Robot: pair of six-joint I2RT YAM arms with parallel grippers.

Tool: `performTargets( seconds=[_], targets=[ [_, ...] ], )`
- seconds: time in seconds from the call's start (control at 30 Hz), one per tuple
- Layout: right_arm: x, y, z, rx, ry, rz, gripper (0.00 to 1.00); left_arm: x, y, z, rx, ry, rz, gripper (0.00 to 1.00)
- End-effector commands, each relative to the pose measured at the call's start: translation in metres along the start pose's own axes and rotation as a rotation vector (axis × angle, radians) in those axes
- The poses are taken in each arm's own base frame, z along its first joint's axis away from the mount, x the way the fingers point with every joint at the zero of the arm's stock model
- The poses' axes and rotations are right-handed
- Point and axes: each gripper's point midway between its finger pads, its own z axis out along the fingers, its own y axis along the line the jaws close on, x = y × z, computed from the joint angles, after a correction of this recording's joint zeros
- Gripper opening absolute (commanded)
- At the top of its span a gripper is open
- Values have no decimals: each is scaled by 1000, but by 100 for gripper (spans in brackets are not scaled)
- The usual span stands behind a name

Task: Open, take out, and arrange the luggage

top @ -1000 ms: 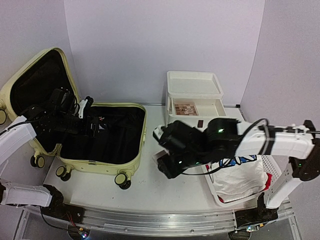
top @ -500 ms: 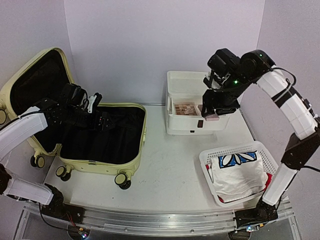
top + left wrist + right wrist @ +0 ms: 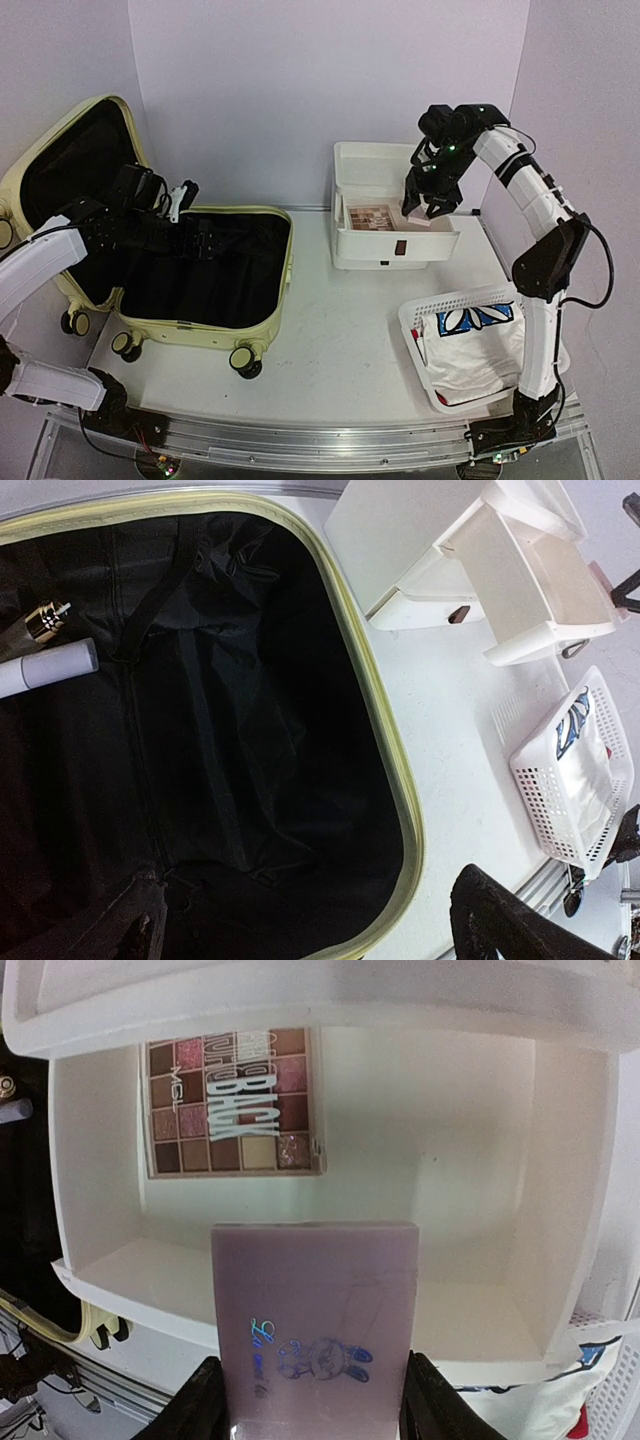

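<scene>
The pale yellow-green suitcase (image 3: 190, 333) lies open at the left, its lid leaning on the wall and its black lining showing. My left gripper (image 3: 195, 240) hovers open and empty over the lining; in the left wrist view (image 3: 320, 935) its jaws stand wide apart above the suitcase rim (image 3: 385, 730). A white tube (image 3: 50, 665) and a gold-capped item (image 3: 40, 620) lie in the suitcase. My right gripper (image 3: 425, 205) is shut on a lilac box (image 3: 315, 1320) with a rabbit print, held just above the open top drawer (image 3: 560, 1210).
The white drawer box (image 3: 388, 165) stands at the back centre; an eyeshadow palette (image 3: 232, 1100) lies in its open drawer. A white mesh basket (image 3: 455, 298) with white cloth (image 3: 480, 350) sits at the front right.
My right arm has swung from low over the table's middle up to the drawer box, carrying the lilac box. My left gripper has shifted a little inside the suitcase.
</scene>
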Motion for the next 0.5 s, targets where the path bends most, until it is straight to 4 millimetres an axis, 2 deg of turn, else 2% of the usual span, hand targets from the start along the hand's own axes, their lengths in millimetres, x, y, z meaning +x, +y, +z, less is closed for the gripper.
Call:
performTargets(
  seconds=[0.0, 0.2, 0.47],
  targets=[
    [5, -7, 2, 4, 60, 20, 33, -17, -4, -4, 17, -64, 35, 99],
    [-7, -15, 21, 46, 58, 6, 33, -19, 0, -6, 2, -75, 50, 99],
    [-24, -35, 44, 155, 35, -19, 33, -20, 3, -5, 1, -74, 48, 100]
  ],
)
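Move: The pink box is already in the right fingers. Its place is the free right half of the open drawer, about 5 cm ahead of the right hand and some 7 cm below. The eyeshadow palette lies in the drawer about 9 cm left and 5 cm ahead; the basket with the white shirt stands roughly 22 cm back and 12 cm right. From the left hand that free spot is about 40 cm right and 10 cm ahead. Lower the right gripper into the open drawer, going forward and down in nearly equal parts, about 4 cm each, so that the pink box goes in over the drawer's front wall, to the right of the palette. Keep the fingers' hold on the box and the wrist nearly as it is. ##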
